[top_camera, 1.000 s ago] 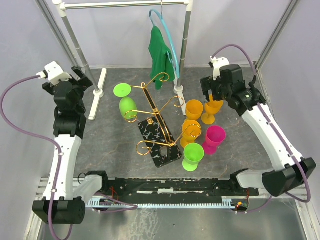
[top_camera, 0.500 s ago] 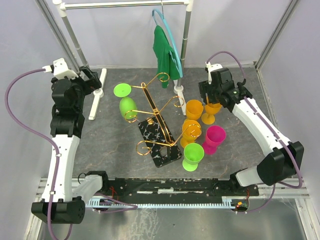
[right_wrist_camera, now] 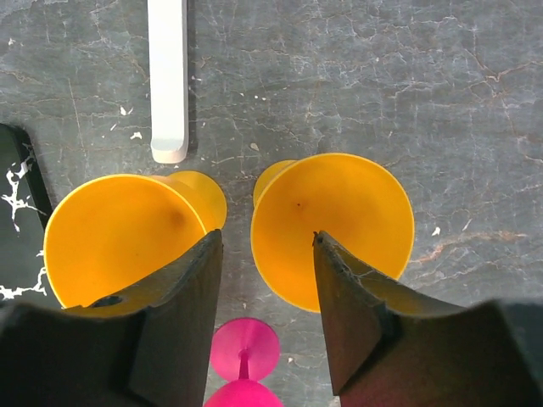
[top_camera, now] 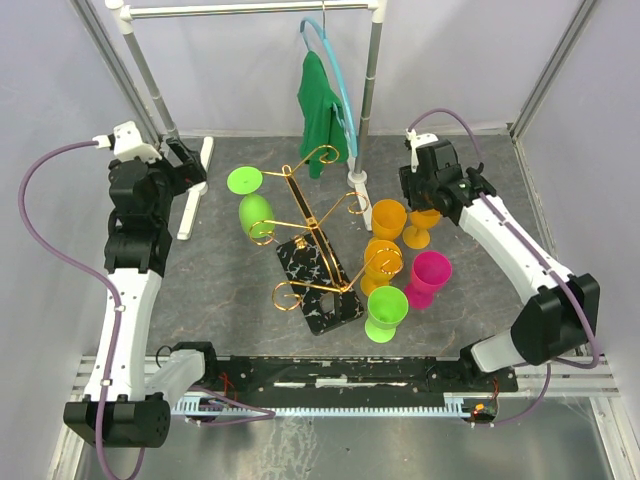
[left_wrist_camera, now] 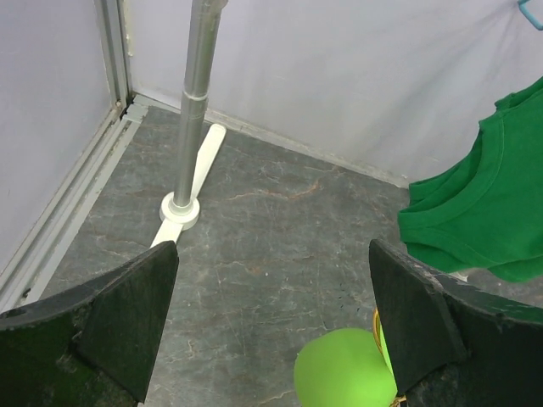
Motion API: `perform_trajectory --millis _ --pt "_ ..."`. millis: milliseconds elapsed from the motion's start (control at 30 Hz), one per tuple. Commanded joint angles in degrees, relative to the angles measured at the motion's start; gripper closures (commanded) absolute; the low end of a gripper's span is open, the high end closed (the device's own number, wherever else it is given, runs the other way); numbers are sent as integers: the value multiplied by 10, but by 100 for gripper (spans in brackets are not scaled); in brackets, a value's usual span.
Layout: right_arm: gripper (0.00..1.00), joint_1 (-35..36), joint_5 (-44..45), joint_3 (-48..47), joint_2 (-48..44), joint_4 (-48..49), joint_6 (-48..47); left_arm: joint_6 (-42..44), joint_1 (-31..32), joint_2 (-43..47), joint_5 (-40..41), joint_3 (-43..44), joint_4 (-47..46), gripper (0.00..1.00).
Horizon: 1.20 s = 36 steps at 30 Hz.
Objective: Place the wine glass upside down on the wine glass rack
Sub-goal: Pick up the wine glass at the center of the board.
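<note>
The gold wine glass rack (top_camera: pixel 316 232) stands mid-table on its black marbled base (top_camera: pixel 322 290). A green wine glass (top_camera: pixel 255 214) hangs upside down on its left arm. My right gripper (top_camera: pixel 426 206) hovers over an upright orange wine glass (top_camera: pixel 424 228). In the right wrist view the half-closed jaws of my right gripper (right_wrist_camera: pixel 267 237) straddle the left rim of that orange glass (right_wrist_camera: pixel 361 208), one finger (right_wrist_camera: pixel 361 314) above the bowl. They grip nothing. My left gripper (top_camera: pixel 184 160) is wide open and empty at the back left, and its wrist view shows the green glass's foot (left_wrist_camera: pixel 344 373).
Two more orange glasses (top_camera: pixel 388 218) (top_camera: pixel 380 262), a pink one (top_camera: pixel 430 272) and a green one (top_camera: pixel 386 310) stand upright right of the rack. A white clothes rail (top_camera: pixel 372 70) with a green shirt (top_camera: pixel 322 110) stands at the back, and its foot (right_wrist_camera: pixel 167 76) lies close to the glasses.
My right gripper has moved left and down over the orange glass and its jaws have narrowed. The left arm has shifted slightly and stays open.
</note>
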<state>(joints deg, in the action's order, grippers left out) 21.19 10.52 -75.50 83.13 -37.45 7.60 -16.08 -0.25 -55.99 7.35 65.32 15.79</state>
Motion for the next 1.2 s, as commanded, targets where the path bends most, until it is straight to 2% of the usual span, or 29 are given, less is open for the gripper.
perform_trajectory --millis 0,400,467,633,900,1167 --pt "46 -3 -13 -11 13 32 11 -19 1 10 -5 -2 -13 1" --pt "63 -2 -1 -18 66 37 7 -24 1 24 -41 8 9 1" --pt "70 -3 4 -16 66 35 5 -24 1 23 -48 15 16 1" --pt "99 -2 22 -23 55 19 -4 -34 1 27 -66 21 21 1" --pt "100 -2 98 -64 -6 -30 -25 -108 1 15 -149 34 13 1" --pt "99 0 241 -125 -91 -4 -91 -290 1 -16 -164 90 1 1"
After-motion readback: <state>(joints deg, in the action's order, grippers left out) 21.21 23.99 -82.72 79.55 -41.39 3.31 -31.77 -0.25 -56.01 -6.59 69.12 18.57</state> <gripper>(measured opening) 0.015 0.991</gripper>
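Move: The right hand, half open and tipped about 45 degrees down, is over the left rim of the right-hand orange wine glass: the glass's middle is about 2 cm ahead, 4 cm right and 10 cm below. A second orange glass stands about level with the hand, 5 cm left; the magenta glass stands some 12 cm back and 3 cm right, both about 10 cm below. From the left hand, the target glass is roughly 2 cm ahead, 43 cm right and 27 cm below. Lower the right gripper about 4 cm and slightly forward so its fingers straddle the orange glass's left wall at the rim, close them to pinch it, then lift some 11 cm, drifting about 5 cm right as the fingertips tip up. Meanwhile swing the empty, open left gripper about 5 cm right, rolling its right side up and turning it slightly clockwise. ##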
